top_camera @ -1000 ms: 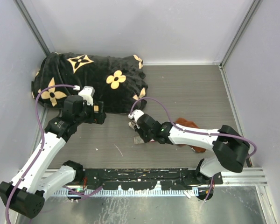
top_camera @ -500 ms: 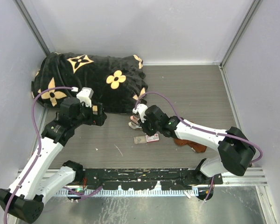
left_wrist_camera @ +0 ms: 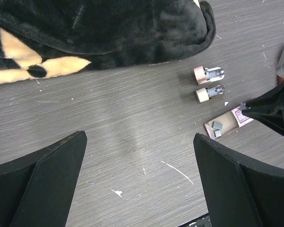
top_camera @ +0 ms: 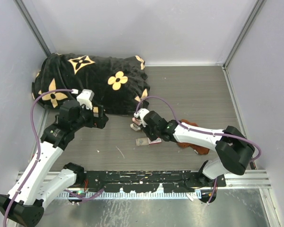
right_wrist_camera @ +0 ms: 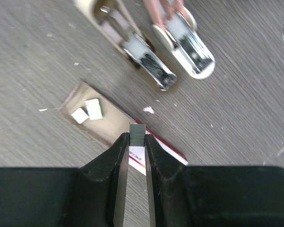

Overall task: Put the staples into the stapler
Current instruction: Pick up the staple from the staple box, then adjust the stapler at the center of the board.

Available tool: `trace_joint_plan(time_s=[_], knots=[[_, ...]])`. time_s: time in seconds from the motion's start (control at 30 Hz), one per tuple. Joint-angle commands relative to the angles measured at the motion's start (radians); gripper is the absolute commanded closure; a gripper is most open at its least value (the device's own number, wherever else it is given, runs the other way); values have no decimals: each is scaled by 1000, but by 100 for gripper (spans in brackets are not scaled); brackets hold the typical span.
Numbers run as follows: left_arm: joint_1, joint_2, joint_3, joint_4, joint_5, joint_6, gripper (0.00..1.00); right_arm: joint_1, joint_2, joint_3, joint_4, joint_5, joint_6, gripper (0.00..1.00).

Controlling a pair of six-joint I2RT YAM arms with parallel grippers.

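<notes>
The stapler [right_wrist_camera: 137, 47] lies opened on the table in two pale pink and white halves [left_wrist_camera: 209, 81], metal inner parts showing, and it also shows in the top view [top_camera: 135, 125]. Just beside it is the flat white staple box [left_wrist_camera: 226, 125] with its red label and tray [right_wrist_camera: 92, 118], holding two small staple blocks [right_wrist_camera: 88, 111]. My right gripper [right_wrist_camera: 137, 138] is shut on a short silvery strip of staples [right_wrist_camera: 137, 132], held above the box's label end. My left gripper [left_wrist_camera: 139, 184] hangs open over bare table, left of the stapler.
A black blanket with tan flower patterns [top_camera: 94, 80] is heaped at the back left, its edge close to the stapler. A rust-brown cloth [top_camera: 195, 146] lies under my right forearm. Grey walls enclose the table on three sides.
My right gripper rose and shifted slightly right from the box, then settled back near it with the strip held. The left arm barely moved.
</notes>
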Motion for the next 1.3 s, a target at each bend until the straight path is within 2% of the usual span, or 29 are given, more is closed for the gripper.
trace_joint_plan(time_s=[0.0, 0.1, 0.27, 0.47, 0.6, 0.83, 1.07, 1.27], knots=[[-7, 8, 1, 45, 25, -35, 2, -3, -34, -2, 3, 147, 146, 75], [-9, 28, 7, 52, 53, -91, 0, -3, -68, -32, 11, 109, 165, 75], [-41, 95, -56, 191, 135, -285, 6, -2, -104, -88, 13, 107, 189, 75], [-197, 231, -121, 445, 6, -461, 7, -2, -136, -115, 71, 105, 244, 75], [-254, 347, -132, 604, -28, -544, 7, -2, -150, -129, 93, 87, 251, 75], [-271, 567, -97, 674, -60, -557, 8, -2, -190, -160, 129, 81, 248, 75], [-286, 677, -63, 682, -45, -551, 12, -2, -201, -189, 160, 76, 248, 75], [-291, 724, -41, 667, -30, -526, 32, -2, -200, -201, 176, 72, 244, 75]])
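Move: The beige stapler, standing open, lies about 16 cm to the left hand's right, 3 cm ahead and 16 cm below; the pink stapler stands 3 cm beyond it, and the staple box some 21 cm right and 3 cm back. From the right hand, which already holds a staple strip, the beige stapler is roughly 5 cm ahead and 6 cm left, the pink one 8 cm ahead and 4 cm left, and the staple box just underneath. Towards the beige stapler's raised head the left hand sweeps about 15 cm right and as far down, with a smaller reach forward, tipping its fingers downward by some 20 degrees and rolling its left side down; near the end the wide-open fingers begin to close around the head. The right hand keeps its staple strip pinched and eases a little right and back, away from the staplers, turning slightly clockwise. ##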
